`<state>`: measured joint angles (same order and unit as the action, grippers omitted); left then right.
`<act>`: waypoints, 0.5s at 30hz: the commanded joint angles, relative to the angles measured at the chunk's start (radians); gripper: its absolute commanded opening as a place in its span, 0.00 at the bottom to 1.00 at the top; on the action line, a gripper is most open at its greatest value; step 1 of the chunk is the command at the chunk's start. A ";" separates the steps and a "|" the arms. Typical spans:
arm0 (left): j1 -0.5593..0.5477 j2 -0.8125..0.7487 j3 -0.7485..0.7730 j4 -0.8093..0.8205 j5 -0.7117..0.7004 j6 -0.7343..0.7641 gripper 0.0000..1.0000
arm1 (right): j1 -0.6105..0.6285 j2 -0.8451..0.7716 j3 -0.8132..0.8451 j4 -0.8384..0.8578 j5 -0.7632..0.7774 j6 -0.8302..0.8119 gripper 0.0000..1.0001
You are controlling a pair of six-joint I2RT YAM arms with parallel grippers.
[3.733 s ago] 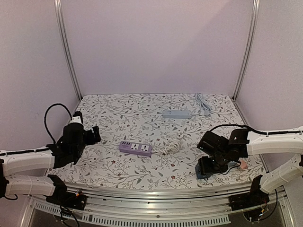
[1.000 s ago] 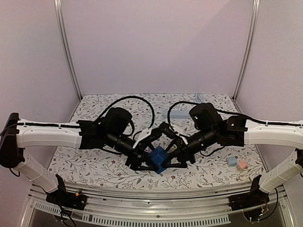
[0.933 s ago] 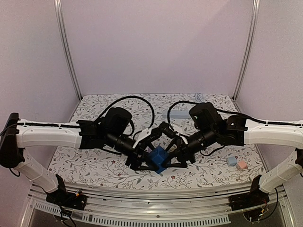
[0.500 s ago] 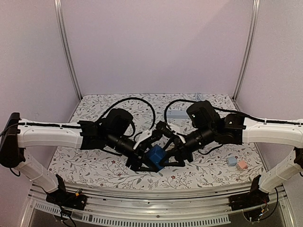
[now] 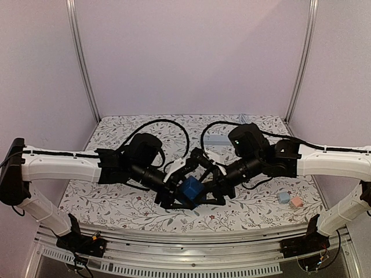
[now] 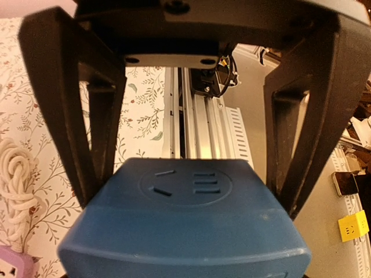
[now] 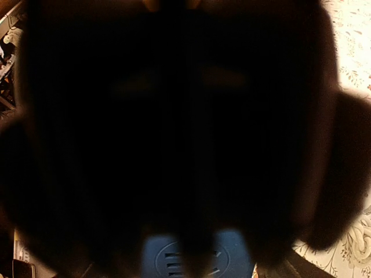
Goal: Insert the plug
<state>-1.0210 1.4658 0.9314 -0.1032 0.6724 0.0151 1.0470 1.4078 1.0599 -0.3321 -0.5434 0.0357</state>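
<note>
The plug (image 5: 189, 189) is a blue cube with socket slots on one face, held above the front middle of the table. My left gripper (image 5: 181, 196) is shut on it, a black finger pressed against each side of the cube (image 6: 185, 226). My right gripper (image 5: 207, 186) reaches in from the right, close against the cube's other side. The right wrist view is almost all dark and blurred, with only a strip of the slotted blue face (image 7: 162, 258) showing. I cannot make out how the right jaws stand.
A purple power strip (image 6: 7, 267) and a coiled white cable (image 6: 14, 168) lie on the floral table below the left gripper. A pale blue strip (image 5: 217, 139) sits at the back. Small blue (image 5: 283, 197) and pink (image 5: 297, 202) blocks rest at the front right.
Earlier the arms were apart, the right gripper at the blue cube on the front right. Over the last second both grippers and the cube have drifted slightly left and back.
</note>
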 commanded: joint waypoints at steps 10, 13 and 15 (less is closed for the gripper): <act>0.032 -0.055 -0.094 0.152 0.006 -0.076 0.00 | -0.008 -0.195 -0.099 0.100 0.257 0.081 0.99; 0.042 -0.064 -0.114 0.176 -0.004 -0.101 0.00 | -0.018 -0.244 -0.129 0.115 0.326 0.103 0.99; 0.054 -0.069 -0.124 0.194 -0.040 -0.136 0.00 | -0.027 -0.286 -0.152 0.157 0.405 0.123 0.99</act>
<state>-0.9951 1.4303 0.8280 0.0044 0.6640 -0.0612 1.0378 1.1885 0.9524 -0.2398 -0.2951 0.1097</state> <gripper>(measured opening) 0.622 0.989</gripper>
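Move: About 18 cm ahead of the left hand, which already holds the plug, lies the purple power strip, roughly 10 cm to its left and 16 cm below. The strip's coiled cord is equally far ahead and below, but some 8 cm to that hand's right. From the right hand, whose fingers have just begun to loosen around the plug, the plug sits about 2 cm to its left, level fore and aft, and roughly 1 cm lower. Opening its fingers the rest of the way, the right hand comes free of the plug and draws off up, to the right and forward, about 6 cm in all, while it swings some 15 degrees clockwise and tips up a little. The left hand keeps its grip on the plug and eases about 1 cm down and 1 cm left, turning it only slightly. ##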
